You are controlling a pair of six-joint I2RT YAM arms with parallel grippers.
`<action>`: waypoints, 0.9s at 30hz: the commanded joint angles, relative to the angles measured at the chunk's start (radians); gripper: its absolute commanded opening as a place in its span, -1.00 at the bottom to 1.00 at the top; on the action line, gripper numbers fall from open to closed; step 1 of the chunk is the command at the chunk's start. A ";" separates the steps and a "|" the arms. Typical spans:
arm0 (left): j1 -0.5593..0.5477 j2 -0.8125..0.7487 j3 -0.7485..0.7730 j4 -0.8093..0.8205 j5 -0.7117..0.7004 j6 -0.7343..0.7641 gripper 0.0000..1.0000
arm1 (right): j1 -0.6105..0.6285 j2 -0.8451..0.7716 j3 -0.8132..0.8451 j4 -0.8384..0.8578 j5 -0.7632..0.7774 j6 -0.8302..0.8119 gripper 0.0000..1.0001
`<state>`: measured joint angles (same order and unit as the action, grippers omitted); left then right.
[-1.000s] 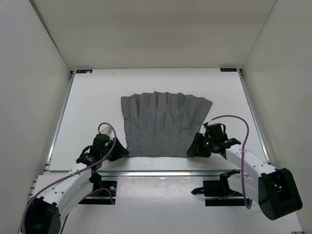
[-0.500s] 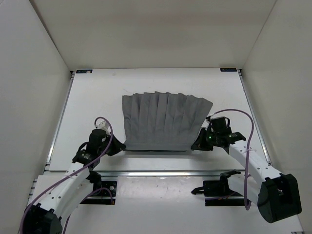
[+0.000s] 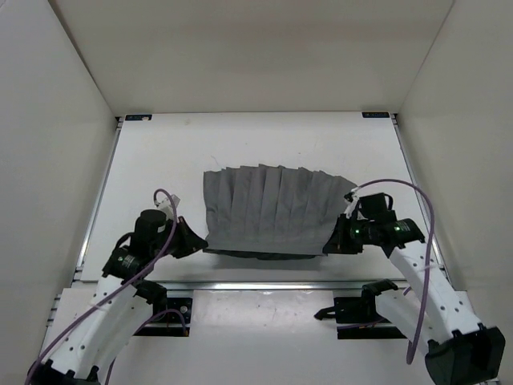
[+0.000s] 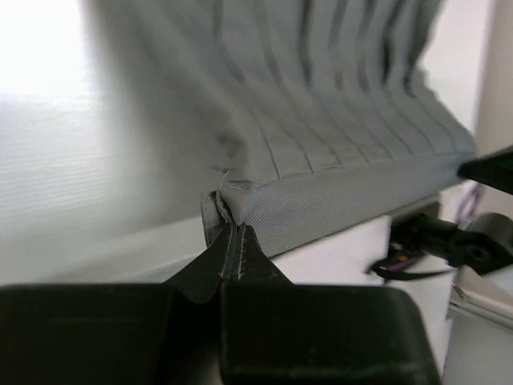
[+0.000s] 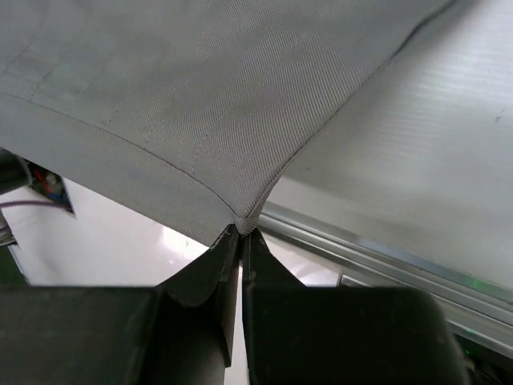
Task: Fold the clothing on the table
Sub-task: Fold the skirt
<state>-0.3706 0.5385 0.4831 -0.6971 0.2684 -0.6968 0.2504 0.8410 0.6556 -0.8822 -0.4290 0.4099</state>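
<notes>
The clothing (image 3: 272,208) is a dark grey pleated skirt spread on the white table (image 3: 160,160). Its near edge is raised off the surface and casts a shadow beneath. My left gripper (image 3: 200,241) is shut on the near left corner of the clothing (image 4: 321,152), and the pinched hem shows right at its tips (image 4: 230,228). My right gripper (image 3: 330,243) is shut on the near right corner, where the clothing (image 5: 200,96) bunches to a point at the tips (image 5: 242,233). The far edge still lies flat on the table.
White walls enclose the table on the left, right and back. A metal rail (image 3: 272,284) runs along the near edge, also seen in the right wrist view (image 5: 385,261). Purple cables (image 3: 401,192) loop over both arms.
Both grippers have shut on the near corners of the clothing and risen, lifting the near edge. The skirt has shifted slightly toward the arms.
</notes>
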 commanded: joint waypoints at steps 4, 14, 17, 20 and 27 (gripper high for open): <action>-0.001 -0.052 0.210 -0.182 0.063 0.005 -1.00 | -0.098 -0.151 0.153 -0.283 -0.013 -0.137 -1.00; 0.033 0.102 0.248 0.003 0.097 0.040 -1.00 | -0.145 -0.039 0.229 -0.225 -0.057 -0.141 -1.00; 0.079 0.217 0.294 0.059 0.109 0.086 -1.00 | -0.149 0.058 0.277 -0.163 -0.056 -0.143 -0.99; 0.117 0.349 0.327 0.140 0.109 0.112 -1.00 | -0.178 0.214 0.344 -0.100 -0.085 -0.151 -1.00; 0.188 0.705 0.380 0.385 0.098 0.099 -1.00 | -0.304 0.533 0.415 0.225 -0.172 -0.076 -0.99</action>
<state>-0.2188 1.1332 0.8120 -0.4660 0.4038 -0.6174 0.0055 1.2903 1.0370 -0.8597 -0.5938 0.3004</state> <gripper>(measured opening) 0.020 0.009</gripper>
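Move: Pinched shut on the two ends of the skirt's waistband, about 11 cm above the table, the hands face the pleated hem lying farther out. The hem's middle is some 32 cm ahead of the left hand and 24 cm to its right, and about 32 cm ahead of the right hand and 14 cm to its left. The metal rail at the table's near edge lies roughly 7 cm straight behind either hand. Lifting first, both hands keep their pinch on the waistband corners and raise it, the left by about 8 cm and the right by 6, easing back slightly. Then both swing it forward together, some 13 cm and speeding up, over the skirt's own cloth towards the pleated hem; the left hand sinks about 4 cm on the way while the right stays nearly level. ##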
